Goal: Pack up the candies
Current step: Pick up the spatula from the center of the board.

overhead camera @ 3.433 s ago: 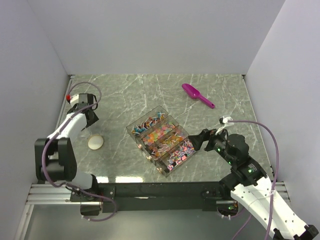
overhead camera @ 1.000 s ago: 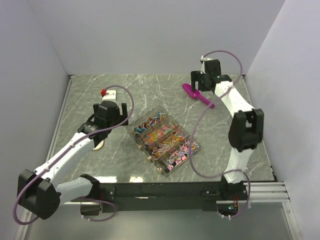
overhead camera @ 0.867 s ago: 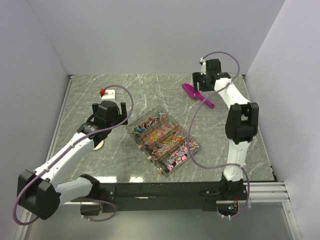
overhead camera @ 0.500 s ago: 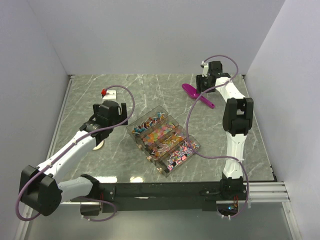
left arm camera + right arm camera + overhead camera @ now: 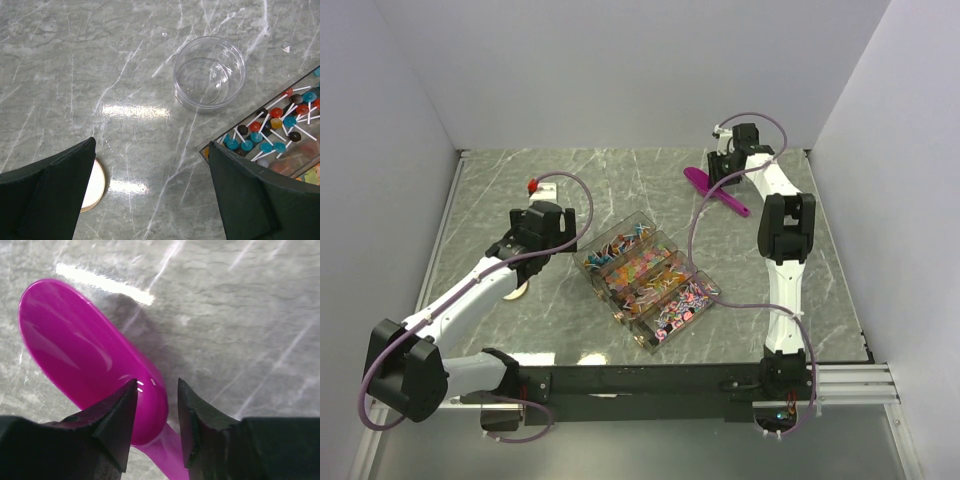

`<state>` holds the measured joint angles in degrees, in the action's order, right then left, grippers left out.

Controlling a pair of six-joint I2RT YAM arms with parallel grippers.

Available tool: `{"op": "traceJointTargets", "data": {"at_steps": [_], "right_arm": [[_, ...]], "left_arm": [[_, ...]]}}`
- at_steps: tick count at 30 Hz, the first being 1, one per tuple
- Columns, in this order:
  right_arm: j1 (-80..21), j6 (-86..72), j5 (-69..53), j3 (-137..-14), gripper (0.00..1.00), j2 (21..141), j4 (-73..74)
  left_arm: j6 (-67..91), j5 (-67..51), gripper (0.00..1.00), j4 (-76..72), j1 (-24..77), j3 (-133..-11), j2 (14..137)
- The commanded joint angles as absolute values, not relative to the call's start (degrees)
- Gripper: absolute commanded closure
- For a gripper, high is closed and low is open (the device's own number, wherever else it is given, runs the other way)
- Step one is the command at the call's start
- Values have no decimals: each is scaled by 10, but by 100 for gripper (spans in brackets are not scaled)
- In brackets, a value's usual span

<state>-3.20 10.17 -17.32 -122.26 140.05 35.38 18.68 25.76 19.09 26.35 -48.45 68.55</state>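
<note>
The candies (image 5: 650,278) fill a clear compartmented box (image 5: 620,318) at mid-table; round sweets on sticks (image 5: 272,129) show in its corner in the left wrist view. My left gripper (image 5: 542,226) (image 5: 151,145) hangs wide open over bare marble left of the box, holding nothing. My right gripper (image 5: 724,166) (image 5: 157,382) is at the far right, down over the magenta scoop (image 5: 704,184) (image 5: 85,355). Its jaws are partly closed and straddle the rear of the scoop's bowl, where the handle (image 5: 167,455) begins. The left finger (image 5: 117,415) touches the bowl. A sliver of gap shows beside the right finger (image 5: 192,415).
An empty clear round cup (image 5: 209,72) stands on the marble ahead of my left gripper. The round tan lid (image 5: 94,186) (image 5: 521,290) lies by the left finger, partly under the arm. Grey walls close in the table on three sides.
The right jaws have narrowed around the scoop and that arm has settled lower over it. The left arm has shifted toward the box.
</note>
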Motion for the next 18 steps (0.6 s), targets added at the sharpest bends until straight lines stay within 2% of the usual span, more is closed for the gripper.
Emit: {"op": "traceJointTargets", "data": {"at_steps": [1, 4, 5, 9, 11, 18], "right_arm": [[-32, 105, -210, -1250, 57, 1404, 358], [-33, 94, -208, -1249, 65, 1403, 362], [-33, 91, -209, -1243, 72, 1398, 360], [-37, 47, -186, -1180, 87, 1334, 303], [-42, 5, -158, -1130, 100, 1306, 279], [-65, -164, -21, -1008, 100, 1162, 229]], "left_arm": [[179, 269, 1, 174, 263, -490, 685], [178, 264, 0, 173, 263, -490, 684], [179, 262, 1, 172, 263, -491, 684], [179, 257, 0, 172, 263, -492, 679], [179, 251, 1, 172, 263, -491, 676], [193, 213, 0, 163, 264, -489, 658]]}}
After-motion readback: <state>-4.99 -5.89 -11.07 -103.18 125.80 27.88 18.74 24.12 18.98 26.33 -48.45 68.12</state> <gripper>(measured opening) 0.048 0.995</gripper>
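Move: The spatula's middle lies almost under the right hand, about 2 cm back towards the base, 1 cm to its left and 2 cm below the finger pads. The middle of the candy box is roughly 27 cm back and 24 cm to that hand's left, some 3 cm below. From the left hand the spatula is about 22 cm ahead, 46 cm to the right and 13 cm lower. Right fingers shut on the spatula near its neck, then draw back about 4 cm and rise, turning clockwise. ##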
